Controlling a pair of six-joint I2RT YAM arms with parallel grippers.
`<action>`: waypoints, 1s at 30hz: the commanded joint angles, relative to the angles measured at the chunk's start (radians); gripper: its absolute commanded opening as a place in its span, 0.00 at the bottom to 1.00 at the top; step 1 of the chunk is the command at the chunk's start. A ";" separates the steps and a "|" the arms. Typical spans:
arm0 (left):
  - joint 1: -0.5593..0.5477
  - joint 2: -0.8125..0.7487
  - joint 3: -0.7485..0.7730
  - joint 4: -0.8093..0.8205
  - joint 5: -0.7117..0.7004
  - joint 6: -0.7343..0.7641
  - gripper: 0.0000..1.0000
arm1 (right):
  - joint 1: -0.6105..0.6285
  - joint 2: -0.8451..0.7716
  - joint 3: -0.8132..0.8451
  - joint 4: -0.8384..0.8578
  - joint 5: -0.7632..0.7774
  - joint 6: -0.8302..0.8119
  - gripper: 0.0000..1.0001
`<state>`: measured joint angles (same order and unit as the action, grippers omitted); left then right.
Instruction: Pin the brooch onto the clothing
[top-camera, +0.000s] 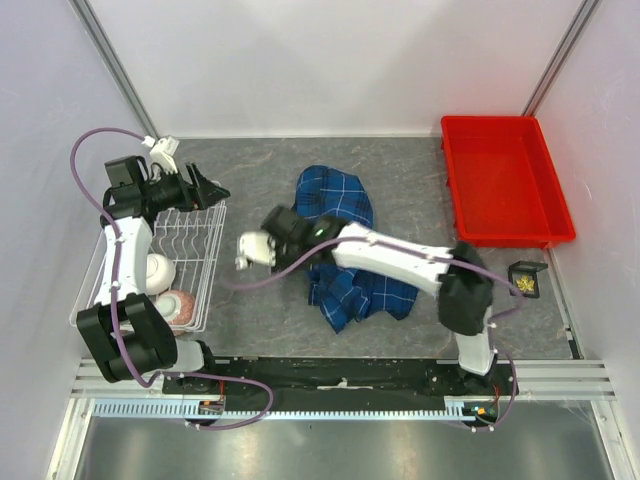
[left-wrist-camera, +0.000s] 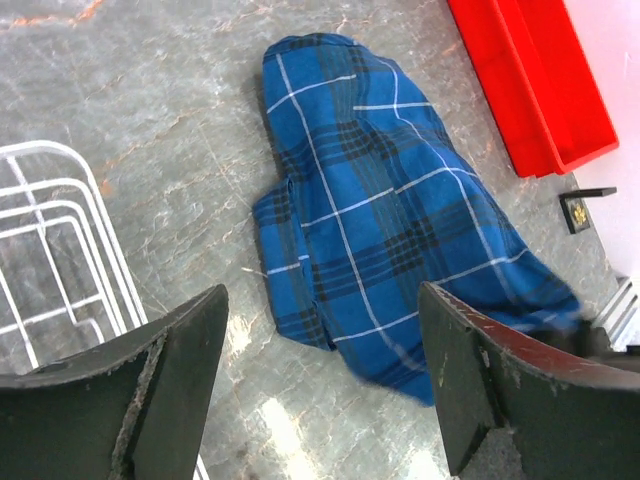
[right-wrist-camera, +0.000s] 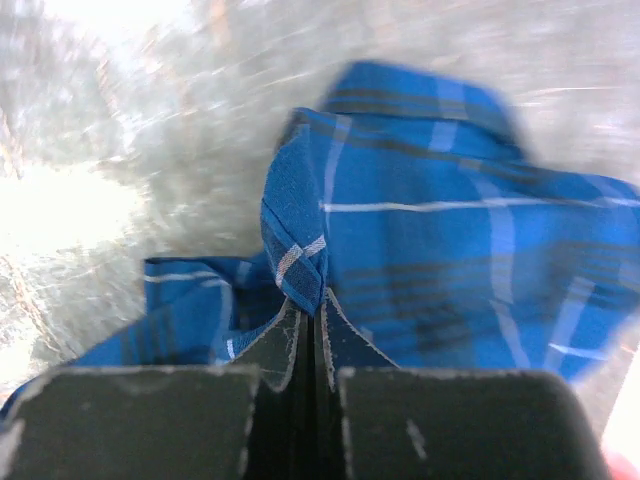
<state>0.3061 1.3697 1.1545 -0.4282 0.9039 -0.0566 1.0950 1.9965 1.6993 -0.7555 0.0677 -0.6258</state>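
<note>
The clothing (top-camera: 337, 194) is a blue-and-black plaid shirt, bunched up mid-table, and it also shows in the left wrist view (left-wrist-camera: 380, 210). My right gripper (right-wrist-camera: 320, 300) is shut on a raised fold of the clothing (right-wrist-camera: 300, 240). The right arm (top-camera: 400, 262) stretches leftward across the shirt. The brooch (top-camera: 524, 284), a tiny gold leaf, sits on a small black stand (left-wrist-camera: 577, 208) at the right edge, far from both grippers. My left gripper (top-camera: 207, 188) hangs open over the wire rack. Nothing sits between its fingers (left-wrist-camera: 190, 360).
A white wire rack (top-camera: 205, 262) at the left holds a white cup (top-camera: 160, 268) and a pinkish bowl (top-camera: 180, 306). A red tray (top-camera: 505, 180) stands at the back right. White walls close in the table.
</note>
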 joint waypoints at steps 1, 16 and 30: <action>-0.015 -0.031 -0.016 0.115 0.124 0.099 0.82 | -0.069 -0.283 0.077 0.022 -0.032 0.061 0.00; -0.376 0.143 -0.045 0.190 0.043 0.583 0.85 | -0.426 -0.812 -0.401 0.058 0.208 0.299 0.00; -0.524 0.451 0.118 0.262 0.027 1.066 0.84 | -0.596 -0.890 -0.550 0.090 0.320 0.409 0.00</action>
<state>-0.2024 1.7645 1.1679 -0.2455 0.9287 0.7975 0.5354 1.1309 1.1679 -0.7029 0.3382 -0.2783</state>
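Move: The left gripper is open; the clothing's left edge lies about 20 cm to its right, 4 cm ahead and some 22 cm below, with the wire rack roughly 15 cm left and 4 cm back. The right gripper already pinches a fold of clothing; the clothing's right edge is about 27 cm to its right, 1 cm ahead and 9 cm below. From this right gripper, the red bin's middle is some 29 cm ahead and 49 cm right, the small black case 2 cm ahead and 52 cm right. Keep the right pinch shut on the cloth and lift it some 20 cm, then carry it about 30 cm right and slightly forward over the clothing towards the red bin, sinking a little and turning clockwise. Meanwhile bring the left gripper, fingers open, right and then also down towards the clothing's left edge, turning clockwise, without closing. ##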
